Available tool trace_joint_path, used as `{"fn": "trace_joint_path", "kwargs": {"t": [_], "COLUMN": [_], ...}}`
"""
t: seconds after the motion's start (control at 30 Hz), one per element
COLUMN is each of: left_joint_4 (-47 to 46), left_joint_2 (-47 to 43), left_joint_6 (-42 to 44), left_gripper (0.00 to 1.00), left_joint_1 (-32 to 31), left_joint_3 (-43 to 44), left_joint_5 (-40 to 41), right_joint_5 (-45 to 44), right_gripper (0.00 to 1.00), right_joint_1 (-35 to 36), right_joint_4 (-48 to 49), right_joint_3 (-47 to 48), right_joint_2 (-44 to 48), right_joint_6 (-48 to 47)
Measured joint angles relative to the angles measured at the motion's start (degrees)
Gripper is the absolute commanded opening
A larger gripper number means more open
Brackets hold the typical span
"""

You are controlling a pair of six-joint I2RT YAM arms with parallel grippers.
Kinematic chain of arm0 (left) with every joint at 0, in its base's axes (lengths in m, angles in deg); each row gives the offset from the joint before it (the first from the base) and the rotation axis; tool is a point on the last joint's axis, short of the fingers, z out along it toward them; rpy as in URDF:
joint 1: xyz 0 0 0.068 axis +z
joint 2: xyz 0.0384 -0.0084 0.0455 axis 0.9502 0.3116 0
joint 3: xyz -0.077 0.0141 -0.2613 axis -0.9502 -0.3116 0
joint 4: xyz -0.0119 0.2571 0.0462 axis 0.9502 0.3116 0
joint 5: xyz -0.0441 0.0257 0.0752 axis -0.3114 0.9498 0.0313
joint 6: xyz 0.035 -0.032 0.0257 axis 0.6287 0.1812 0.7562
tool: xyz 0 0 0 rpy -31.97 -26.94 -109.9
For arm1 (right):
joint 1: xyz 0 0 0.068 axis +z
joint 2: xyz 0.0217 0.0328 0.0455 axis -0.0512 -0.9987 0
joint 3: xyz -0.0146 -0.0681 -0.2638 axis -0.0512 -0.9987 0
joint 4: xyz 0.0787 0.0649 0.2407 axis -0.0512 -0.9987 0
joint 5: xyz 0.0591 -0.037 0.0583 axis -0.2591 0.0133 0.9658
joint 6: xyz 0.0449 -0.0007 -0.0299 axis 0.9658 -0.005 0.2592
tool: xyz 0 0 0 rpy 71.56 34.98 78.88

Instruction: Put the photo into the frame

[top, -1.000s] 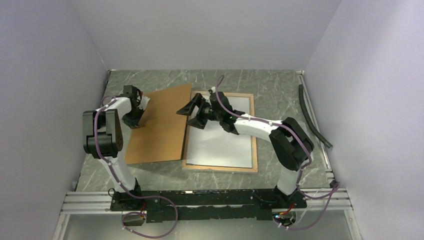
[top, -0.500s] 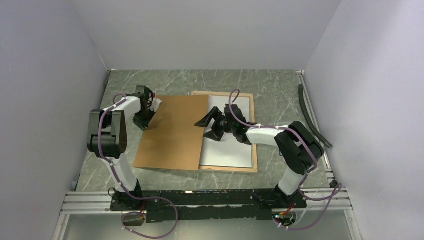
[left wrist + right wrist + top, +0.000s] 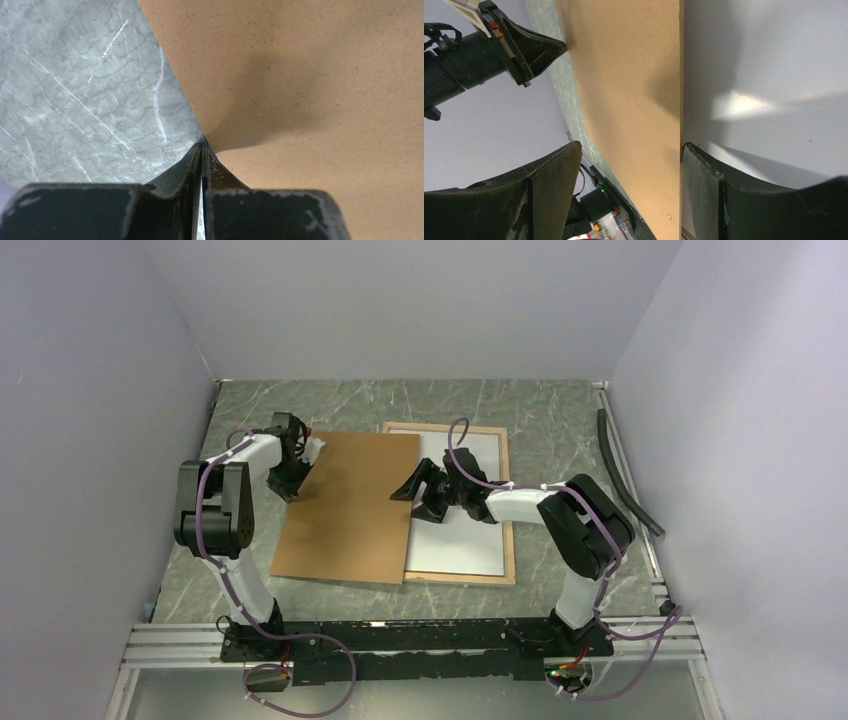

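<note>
The frame (image 3: pixel 450 426) lies flat at centre right, its pale wood back up. A white sheet (image 3: pixel 465 545) fills it; no printed photo face shows. A plain brown backing board (image 3: pixel 345 510) covers the frame's left part. My left gripper (image 3: pixel 299 471) is shut on the board's far left edge; the left wrist view shows its tips (image 3: pixel 202 149) closed on the board (image 3: pixel 325 100). My right gripper (image 3: pixel 413 496) is open astride the board's right edge. In the right wrist view (image 3: pixel 624 170) the board (image 3: pixel 634 90) stands between its spread fingers (image 3: pixel 704 175), over the white sheet (image 3: pixel 774 75).
The grey marble table (image 3: pixel 540 405) is walled in at the back and on both sides. A black hose (image 3: pixel 625 465) lies along the right edge. An aluminium rail (image 3: pixel 400 635) with both arm bases runs along the near edge.
The backing board has moved right, turned square and settled over the frame's left part. My left gripper came right with it. My right gripper shifted right and nearer, still open.
</note>
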Motion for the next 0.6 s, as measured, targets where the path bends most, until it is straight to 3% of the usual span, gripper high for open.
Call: {"fn": "trace_joint_path", "kwargs": {"t": [0.6], "left_joint_4": [0.26], "left_joint_2": [-0.15], "left_joint_6": [-0.11], "left_gripper": [0.10], "left_joint_1": [-0.11], "left_joint_3": [-0.07], "left_joint_5": [-0.46], "right_joint_5": [3.52], "right_gripper": [0.52], "right_joint_1": [0.46], "right_joint_4": [-0.52], "right_joint_3": [3.98], "right_joint_2": [-1.97], "right_joint_6": [-2.80]}}
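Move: The backboard's right edge is right at the open right gripper: level with it fore and aft, about 1 cm to its right and some 2 cm lower. The frame with the white-backed photo centres about 9 cm right of that gripper, 1 cm farther out and 6 cm down. From the left gripper, shut at the backboard's left edge, the right edge lies roughly 29 cm to the right, 2 cm back and 2 cm up. Ease the right gripper down just over half a centimetre at the backboard's right edge, closing its fingers from about three-quarters to a little over half open. Then, with one finger catching under the edge, lift nearly 2 cm and shift about 1.5 cm left, towards the left gripper. Keep the shut left gripper still against the left edge. ##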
